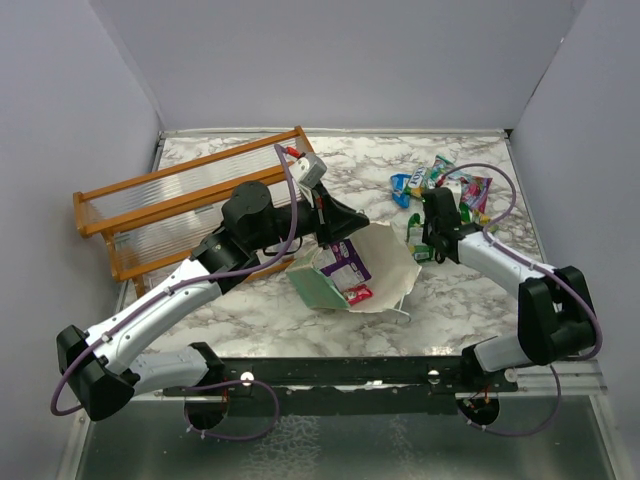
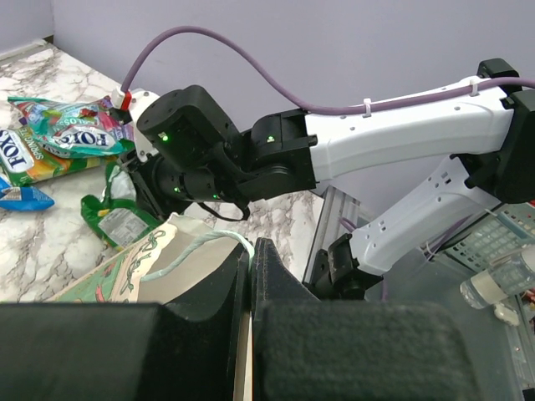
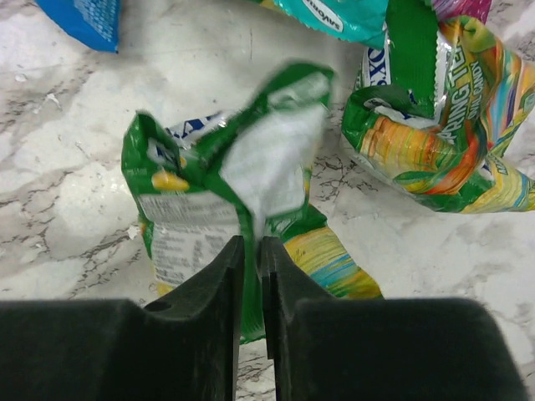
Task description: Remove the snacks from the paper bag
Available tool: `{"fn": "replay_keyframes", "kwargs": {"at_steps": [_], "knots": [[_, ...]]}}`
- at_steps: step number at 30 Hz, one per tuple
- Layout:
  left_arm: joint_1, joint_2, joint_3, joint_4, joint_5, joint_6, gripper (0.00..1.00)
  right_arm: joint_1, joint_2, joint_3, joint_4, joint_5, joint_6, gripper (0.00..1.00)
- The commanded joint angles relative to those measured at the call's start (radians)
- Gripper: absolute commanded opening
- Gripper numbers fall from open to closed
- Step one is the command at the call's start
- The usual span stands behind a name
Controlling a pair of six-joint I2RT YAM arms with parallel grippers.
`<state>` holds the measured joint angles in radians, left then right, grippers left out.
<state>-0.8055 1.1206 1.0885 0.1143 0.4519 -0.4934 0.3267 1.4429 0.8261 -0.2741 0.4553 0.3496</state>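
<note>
The mint-green paper bag (image 1: 322, 288) lies tipped at the table's middle, its cream inside (image 1: 388, 262) facing up and right. A purple packet (image 1: 346, 260) and a red-pink packet (image 1: 357, 294) lie inside it. My left gripper (image 1: 353, 221) is shut on the bag's rim (image 2: 125, 269) beside its string handle (image 2: 194, 246). My right gripper (image 1: 428, 240) is opening to let go of a green packet (image 3: 209, 180), just right of the bag, close over the table. It also shows in the left wrist view (image 2: 113, 219). Blue (image 1: 402, 187), teal-white (image 1: 438, 170) and green-yellow (image 3: 435, 159) packets lie at the back right.
An orange wooden rack (image 1: 190, 205) stands at the back left, behind my left arm. Grey walls enclose the marble table (image 1: 250, 320) on three sides. The loose packets crowd the back right corner beside my right arm (image 1: 500, 262).
</note>
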Motion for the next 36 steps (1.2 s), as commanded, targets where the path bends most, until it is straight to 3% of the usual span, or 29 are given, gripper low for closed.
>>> {"fn": "replay_keyframes", "kwargs": {"at_steps": [1, 4, 8, 11, 14, 17, 21, 26, 36], "knots": [[0.0, -0.005, 0.029, 0.036, 0.034, -0.004, 0.0, -0.006, -0.022, -0.007, 0.057, 0.013, 0.019, 0.32], [0.0, -0.007, 0.03, 0.033, 0.035, 0.0, 0.0, -0.008, -0.08, 0.012, 0.034, -0.043, 0.006, 0.49], [0.0, -0.016, 0.03, 0.034, 0.055, 0.01, 0.0, -0.008, -0.217, 0.064, -0.025, -0.166, -0.046, 0.58], [0.0, -0.022, 0.025, 0.049, 0.085, 0.022, 0.0, -0.008, -0.385, 0.069, -0.02, -0.398, -0.117, 0.69], [-0.001, -0.024, 0.023, 0.069, 0.124, 0.046, 0.0, -0.007, -0.509, 0.07, -0.016, -0.659, -0.184, 0.73], [0.0, -0.029, 0.035, 0.054, 0.13, 0.085, 0.0, -0.006, -0.587, 0.09, -0.048, -0.856, -0.234, 0.74], [0.0, -0.05, 0.083, -0.037, 0.065, 0.167, 0.0, -0.006, -0.647, 0.086, -0.083, -1.008, -0.279, 0.75], [0.0, -0.062, 0.168, -0.215, -0.122, 0.257, 0.0, 0.008, -0.665, 0.052, -0.056, -1.171, -0.271, 0.75], [0.0, -0.127, 0.222, -0.385, -0.302, 0.38, 0.0, 0.009, -0.64, 0.056, 0.011, -1.284, -0.251, 0.74]]}}
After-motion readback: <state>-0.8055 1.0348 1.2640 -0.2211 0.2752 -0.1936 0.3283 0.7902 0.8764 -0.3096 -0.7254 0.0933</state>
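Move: About 10 cm back and 20 cm to the right hand's left, perhaps 5 cm above it, the purple packet sits inside the paper bag; a small red packet lies some 5 cm nearer the base and 2 cm right of it, a little lower. The green packet is still between the right fingers, on the table. From the left hand, which holds the bag's handle, the purple packet is about 27 cm below, 3 cm ahead and 2 cm to the right. Letting go of the green packet, the right hand opens wide and lifts off, rising some 22 cm while swinging left and back to come up beside the bag's right side, its wrist turning roughly 70 degrees counter-clockwise. The left hand keeps the handle pinched and, after easing slightly back, draws it about 5 cm left and some 3 cm up, tilting its fingertips as it goes. ##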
